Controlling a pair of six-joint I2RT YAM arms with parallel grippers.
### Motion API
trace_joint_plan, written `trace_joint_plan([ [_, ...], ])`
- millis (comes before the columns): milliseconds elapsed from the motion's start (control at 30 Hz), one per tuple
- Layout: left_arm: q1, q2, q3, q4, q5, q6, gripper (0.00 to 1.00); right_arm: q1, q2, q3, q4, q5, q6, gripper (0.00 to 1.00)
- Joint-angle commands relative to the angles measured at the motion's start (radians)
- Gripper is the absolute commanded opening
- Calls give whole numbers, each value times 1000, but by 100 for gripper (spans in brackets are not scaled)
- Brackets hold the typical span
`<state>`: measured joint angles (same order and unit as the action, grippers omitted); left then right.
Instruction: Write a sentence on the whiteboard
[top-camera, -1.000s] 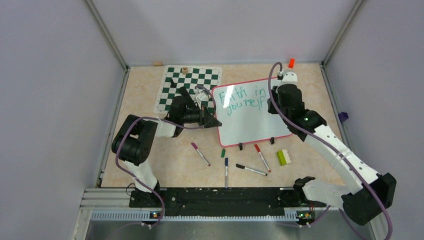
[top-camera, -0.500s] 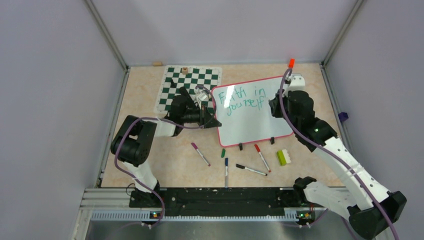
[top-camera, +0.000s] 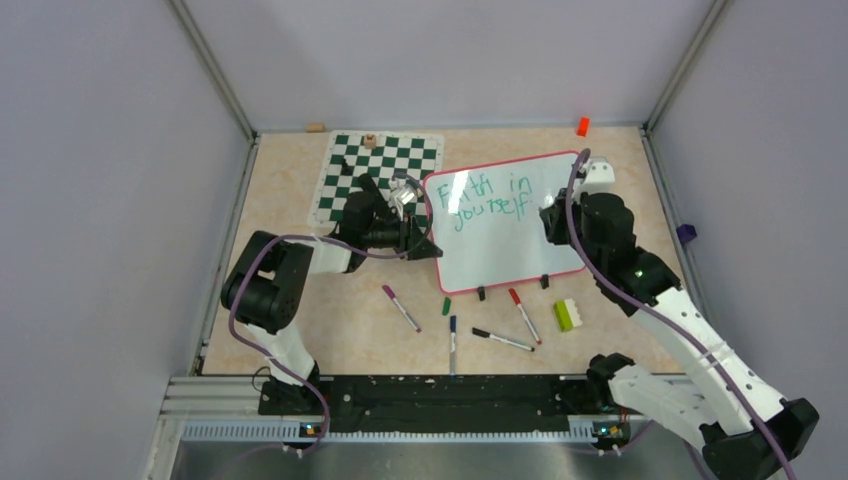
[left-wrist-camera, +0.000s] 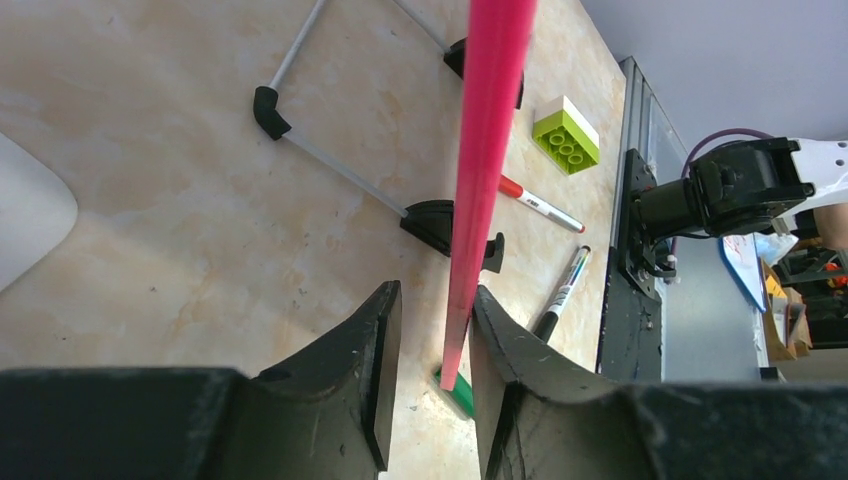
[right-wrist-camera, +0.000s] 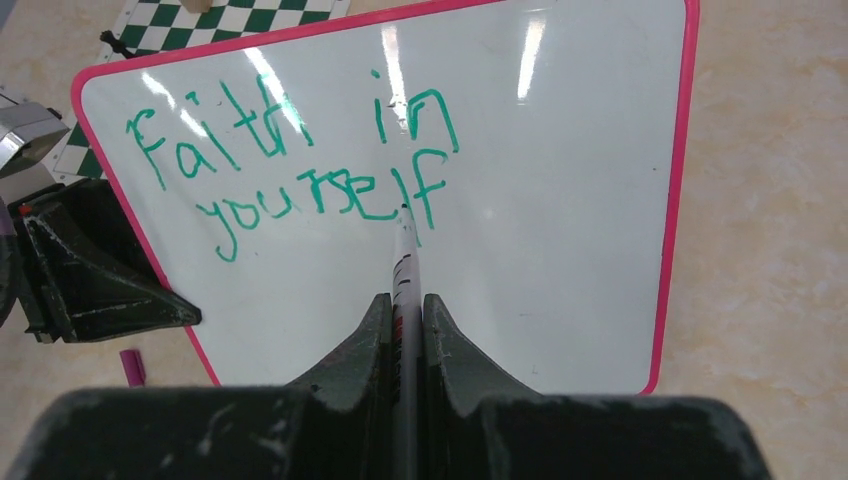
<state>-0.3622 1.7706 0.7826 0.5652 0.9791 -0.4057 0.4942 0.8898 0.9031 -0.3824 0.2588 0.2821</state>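
The whiteboard stands tilted on its black feet at mid-table, pink frame around it. The sentence is teal and reads "faith in yourself" in two lines. My right gripper is shut on a white marker. The marker's tip is beside the last "f" of "yourself"; I cannot tell whether it touches the board. My left gripper is at the board's lower left edge. In the left wrist view the pink frame edge runs between the open left gripper, against the right finger and clear of the left one.
A green-and-white chess mat lies behind the left arm. In front of the board lie purple, blue, black and red markers, a green cap and a green-white brick. An orange piece sits at the back.
The left jaws have opened off the whiteboard's frame edge. The right arm has drawn back slightly toward the near side with the marker, uncovering more of the board's top edge.
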Motion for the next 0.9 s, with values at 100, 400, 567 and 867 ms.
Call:
trace_joint_plan([
  [100,-3,-14,-5,-34,0,32,37,2,14,33,6,-73,32,0],
  [400,-4,-12,7,-63,0,41,19,288,158,102,11,134,28,0],
  [567,-4,-13,7,-63,1,38,5,390,224,105,39,173,43,0],
  [867,-4,-30,-7,-47,4,24,0,514,280,82,28,295,52,0],
])
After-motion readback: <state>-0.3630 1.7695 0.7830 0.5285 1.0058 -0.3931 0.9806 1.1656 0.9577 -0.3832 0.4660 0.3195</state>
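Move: The whiteboard's blank stretch below "you" lies about 16 cm left of the right hand, 3 cm ahead and some 10 cm below; the word "yourself" is roughly 8 cm left, 9 cm ahead and 6 cm below. The board's left rim stands between the left hand's parted fingers. From that hand, the green cap lies around 11 cm back, 1 cm right and 8 cm below. Towards the blank stretch below "you", the already held green marker is swung in the air by the right hand: after a brief pause it goes fast about 13 cm left, with some 5 cm each back and down, turning roughly 15 degrees counter-clockwise. Around the board's left rim, the left hand's fingers close into a pinch, while that hand eases back barely 1 cm. ##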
